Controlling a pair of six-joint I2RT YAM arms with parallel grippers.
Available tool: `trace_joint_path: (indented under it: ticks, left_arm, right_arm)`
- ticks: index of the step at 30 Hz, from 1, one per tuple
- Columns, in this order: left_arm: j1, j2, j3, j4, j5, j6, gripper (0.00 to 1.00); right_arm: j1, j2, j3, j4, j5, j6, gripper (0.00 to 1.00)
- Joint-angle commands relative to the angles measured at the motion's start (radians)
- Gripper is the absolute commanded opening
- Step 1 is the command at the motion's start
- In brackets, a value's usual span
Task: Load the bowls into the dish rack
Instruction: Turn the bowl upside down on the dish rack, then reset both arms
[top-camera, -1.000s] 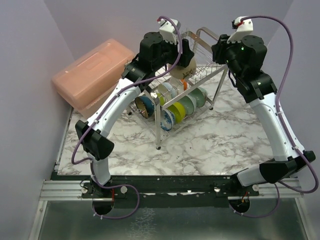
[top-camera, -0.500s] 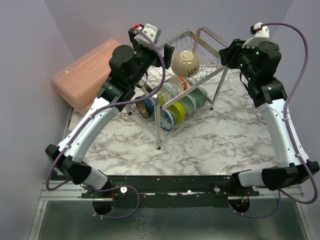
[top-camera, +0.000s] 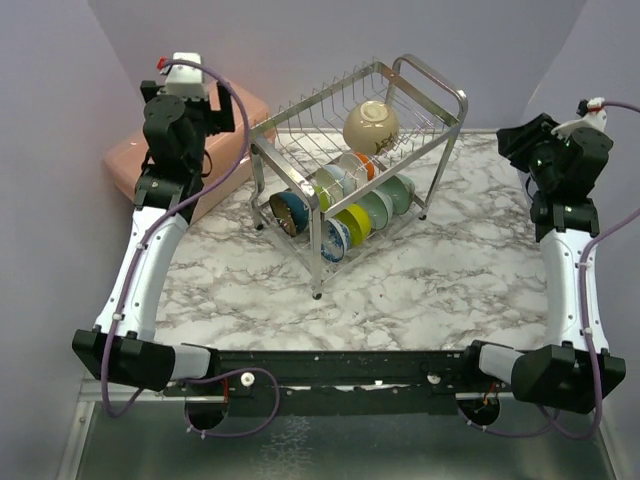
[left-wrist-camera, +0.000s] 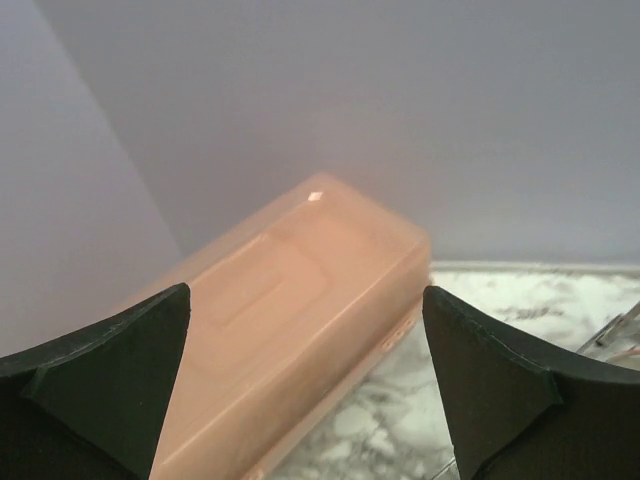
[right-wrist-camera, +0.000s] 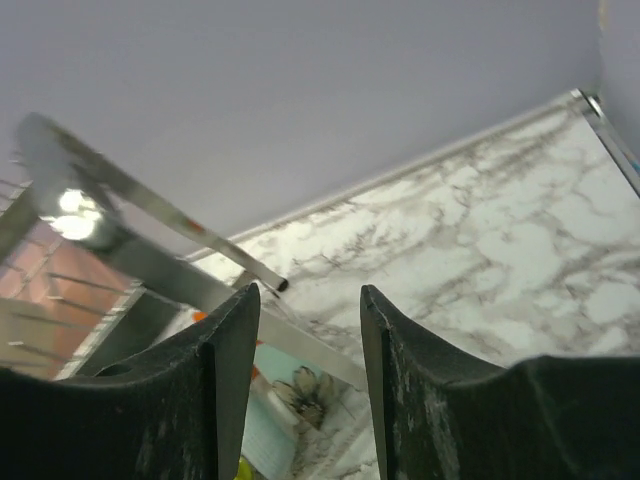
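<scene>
The dish rack (top-camera: 438, 152) stands mid-table, a two-tier chrome wire frame. A cream bowl (top-camera: 371, 125) lies on its side in the upper tier. Several bowls (top-camera: 345, 205) in blue, yellow, green and white stand on edge in the lower tier. My left gripper (left-wrist-camera: 305, 292) is raised at the far left above the pink box, open wide and empty. Off the rack's right end, my right gripper (right-wrist-camera: 309, 290) is open with nothing between its fingers. Past it I see a rack bar (right-wrist-camera: 150, 260) and a mint flowered bowl (right-wrist-camera: 300, 395).
A pink plastic lidded box (top-camera: 225, 130) lies at the back left by the wall, directly under the left gripper (top-camera: 190, 112). Lilac walls close in the back and both sides. Marble table (top-camera: 430, 280) runs in front of the rack.
Both arms drew back from the rack's upper tier, left to the far left, right to the far right. The cream bowl stays in the upper tier. Both grippers opened wider.
</scene>
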Motion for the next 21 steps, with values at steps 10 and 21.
trace_joint_path:
  ticks: [10, 21]
  left_arm:
    - [0.336, -0.218, -0.585, -0.031, 0.258, -0.331, 0.99]
    - [0.317, -0.357, -1.197, 0.515, 0.178, -0.549, 0.99]
  right_arm:
    - [-0.058, -0.165, -0.585, 0.248, 0.157, -0.007, 0.55]
    - [-0.057, -0.224, -0.973, 0.473, 0.358, -0.042, 0.72]
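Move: The beige bowl already sits upside down on the rack's upper tier, about 30 cm to the left hand's right, roughly level ahead and 12 cm below. The pink box lies some 6 cm ahead, 9 cm left and 35 cm below that hand. From the right hand the bowl is about 26 cm left, 3 cm ahead and 4 cm below; the rack's far right top corner is 11 cm left, 7 cm ahead, level with it. Both empty hands sink away from the bowl and draw back some 9 cm on either side of the rack, the left dropping about 33 cm while it swings 10 cm left and then eases 3 cm right again, its wide-open gripper tipping down and rolling left side low. The right drops about 29 cm, drifting slightly right, tips down and turns a little clockwise, its half-open fingers spreading wider. ##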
